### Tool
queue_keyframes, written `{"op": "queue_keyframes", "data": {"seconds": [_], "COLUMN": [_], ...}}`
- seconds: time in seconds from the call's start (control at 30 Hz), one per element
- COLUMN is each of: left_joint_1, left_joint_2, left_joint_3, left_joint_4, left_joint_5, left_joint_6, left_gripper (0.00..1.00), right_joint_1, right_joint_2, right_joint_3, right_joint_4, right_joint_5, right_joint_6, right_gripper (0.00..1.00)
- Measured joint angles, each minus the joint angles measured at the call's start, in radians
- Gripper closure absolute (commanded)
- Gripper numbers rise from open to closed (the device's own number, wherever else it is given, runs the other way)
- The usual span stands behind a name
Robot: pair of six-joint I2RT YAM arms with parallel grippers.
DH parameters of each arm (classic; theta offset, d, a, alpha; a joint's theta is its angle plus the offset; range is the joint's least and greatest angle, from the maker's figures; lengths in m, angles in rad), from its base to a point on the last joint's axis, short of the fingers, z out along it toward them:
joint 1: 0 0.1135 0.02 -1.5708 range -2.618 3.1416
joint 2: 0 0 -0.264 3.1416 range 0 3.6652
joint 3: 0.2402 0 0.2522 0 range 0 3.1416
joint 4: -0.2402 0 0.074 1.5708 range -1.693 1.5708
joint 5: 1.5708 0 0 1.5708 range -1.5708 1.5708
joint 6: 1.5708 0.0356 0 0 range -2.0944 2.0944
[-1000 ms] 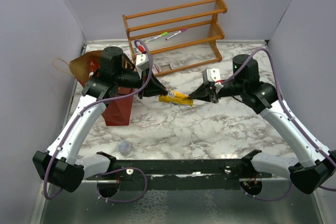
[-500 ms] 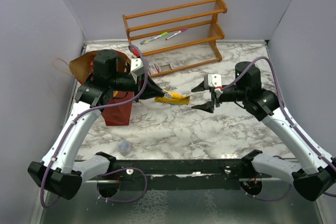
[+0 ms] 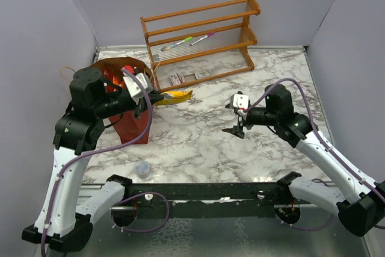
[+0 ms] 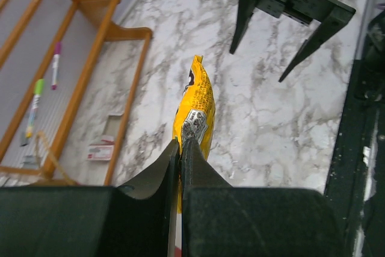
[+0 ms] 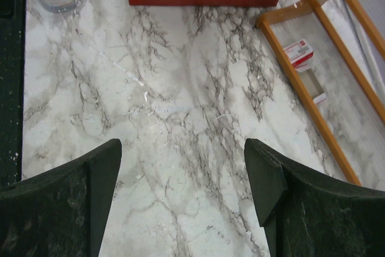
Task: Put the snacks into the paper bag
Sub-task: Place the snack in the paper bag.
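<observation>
A yellow snack packet (image 3: pixel 174 95) hangs level above the table, and my left gripper (image 3: pixel 154 97) is shut on its near end. In the left wrist view the packet (image 4: pixel 196 97) sticks out past the pinched fingertips (image 4: pixel 180 144). The dark-red paper bag (image 3: pixel 133 126) stands upright just left of that gripper, and its brown mouth (image 3: pixel 114 71) opens upward with something orange showing inside. My right gripper (image 3: pixel 233 118) is open and empty over the middle of the table, right of the packet. It also shows in the left wrist view as the right gripper (image 4: pixel 260 63). Bare marble lies between the right gripper's (image 5: pixel 183 154) fingers.
A wooden slatted rack (image 3: pixel 201 34) stands at the back with marker pens (image 3: pixel 187 41) on its shelf. A small red-and-white box (image 3: pixel 176 79) lies inside its bottom frame. A clear plastic cup (image 3: pixel 142 168) sits near the front edge, below the bag.
My right gripper has let go of the yellow packet, opened, and drawn back to the right and down. My left arm has carried the packet left, toward the bag.
</observation>
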Motion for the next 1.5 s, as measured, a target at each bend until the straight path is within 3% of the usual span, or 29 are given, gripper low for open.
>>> {"op": "queue_keyframes", "data": {"seconds": [0.5, 0.73, 1.1, 1.5], "left_joint_1": [0.268, 0.290, 0.291, 0.291], "left_joint_2": [-0.167, -0.159, 0.094, 0.275], "left_joint_3": [0.047, 0.031, 0.024, 0.060], "left_joint_4": [-0.019, 0.013, -0.041, -0.215], "left_joint_5": [-0.392, -0.605, -0.721, -0.765], "left_joint_6": [-0.006, 0.000, 0.077, 0.203], "left_gripper": [1.00, 1.00, 1.00, 1.00], "right_joint_1": [-0.029, -0.031, -0.033, -0.033], "right_joint_2": [-0.047, -0.060, -0.072, -0.059], "right_joint_3": [-0.138, -0.148, -0.166, -0.166], "right_joint_4": [0.113, 0.129, 0.136, 0.137], "right_joint_5": [0.093, 0.094, 0.095, 0.095], "right_joint_6": [0.024, 0.026, 0.026, 0.025], "right_gripper": [0.16, 0.16, 0.16, 0.16]}}
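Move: The left hand already grips the yellow packet; the paper bag's open mouth lies about 15 cm to its left, 12 cm ahead and 10 cm below. The plastic cup stands some 11 cm to the left of this hand, 11 cm back and 37 cm below; the small red-and-white box is about 24 cm ahead, 1 cm to the right and 38 cm down. From the empty right hand the bag mouth is roughly 33 cm left, 11 cm ahead and 5 cm higher. The left hand carries the pinched yellow packet about 20 cm left over the paper bag, rising some 5 cm as it goes and swinging its fingers counter-clockwise from pointing right to pointing forward, then moves ahead and sinks about 15 cm into the bag's mouth, tipping the fingers down and keeping its grip. Meanwhile the right hand, empty and still open, settles about 4 cm lower over bare table, well away from the bag. ##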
